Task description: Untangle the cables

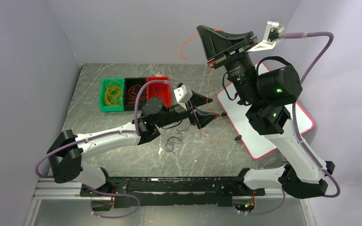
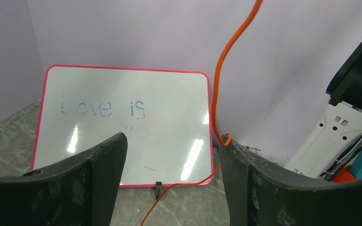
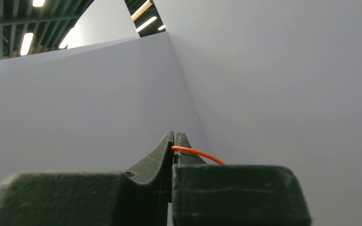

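Note:
My right gripper (image 1: 201,29) is raised high above the table and shut on a thin orange cable (image 3: 198,152), pinched at its tips (image 3: 175,137). The orange cable (image 1: 210,81) hangs from it toward my left gripper (image 1: 217,107), which is well above the table and open. In the left wrist view the orange cable (image 2: 219,84) hooks over the right fingertip (image 2: 231,148) of the open left gripper (image 2: 174,139) and trails down to the table. Another cable (image 1: 172,141), a black loop, lies on the table by the left arm.
A pink-rimmed whiteboard (image 1: 283,136) lies at the right, under the right arm. At the back left stand a green bin (image 1: 102,101) of yellow cables, a black bin (image 1: 133,81) with orange ones and a red bin (image 1: 162,100). Lilac walls enclose the table.

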{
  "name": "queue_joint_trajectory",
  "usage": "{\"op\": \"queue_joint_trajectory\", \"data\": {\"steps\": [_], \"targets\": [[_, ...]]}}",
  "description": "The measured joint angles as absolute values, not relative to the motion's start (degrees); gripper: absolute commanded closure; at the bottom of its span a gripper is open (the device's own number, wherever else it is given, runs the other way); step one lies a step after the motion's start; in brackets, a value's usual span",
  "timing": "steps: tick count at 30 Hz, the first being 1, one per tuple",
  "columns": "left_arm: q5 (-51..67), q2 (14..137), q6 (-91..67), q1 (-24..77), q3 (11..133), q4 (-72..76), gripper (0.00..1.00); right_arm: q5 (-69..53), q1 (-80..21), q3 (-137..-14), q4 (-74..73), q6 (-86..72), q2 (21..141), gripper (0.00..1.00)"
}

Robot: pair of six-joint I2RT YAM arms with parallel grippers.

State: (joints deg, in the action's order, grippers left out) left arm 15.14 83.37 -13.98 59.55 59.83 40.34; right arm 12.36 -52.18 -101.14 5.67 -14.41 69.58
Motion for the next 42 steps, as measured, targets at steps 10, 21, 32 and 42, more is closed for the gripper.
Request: {"op": "queue_joint_trajectory", "data": {"steps": [10, 21, 32, 42], "targets": [[17.2, 84.4, -15.4, 59.5, 60.6, 42.2, 0.3, 12.4, -52.2, -101.1, 5.7, -14.5, 69.6, 1.0], [17.3, 83.9, -15.9, 59.5, 59.4, 42.2, 0.29, 13.1, -52.2, -101.1, 5.7, -13.5, 69.3, 1.0], [17.3, 83.9, -15.8, 59.4, 59.8, 42.2, 0.51, 13.0, -52.2, -101.1, 6.0, -13.5, 69.2, 1.0], [17.3, 84.6, -16.3, 59.2, 61.0, 42.2, 0.93, 13.5, -52.2, -100.2, 6.1, -13.3, 68.8, 1.0]]}}
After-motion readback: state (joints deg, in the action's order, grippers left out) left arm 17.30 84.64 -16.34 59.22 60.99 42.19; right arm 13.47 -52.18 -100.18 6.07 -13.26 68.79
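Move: The orange cable, held high by the right hand, runs down past the left hand's fingertips, about 2 cm back from the left hand point and level with it; from the right hand that stretch lies some 30 cm below, 5 cm right and 4 cm back. From the left hand, the cable's tail is on the table about 35 cm below, 4 cm ahead, 3 cm right; the dark cable is as low, 13 cm left, 2 cm ahead. The orange cable, at the left hand's rear fingertip to begin with, is caught between that hand's fingers: pointing right, they make a small loop of about 1 cm, up and back, down, then up again, and swing shut from wide open to nearly closed around the cable. The right hand stays high, keeping its pinch on the cable. ##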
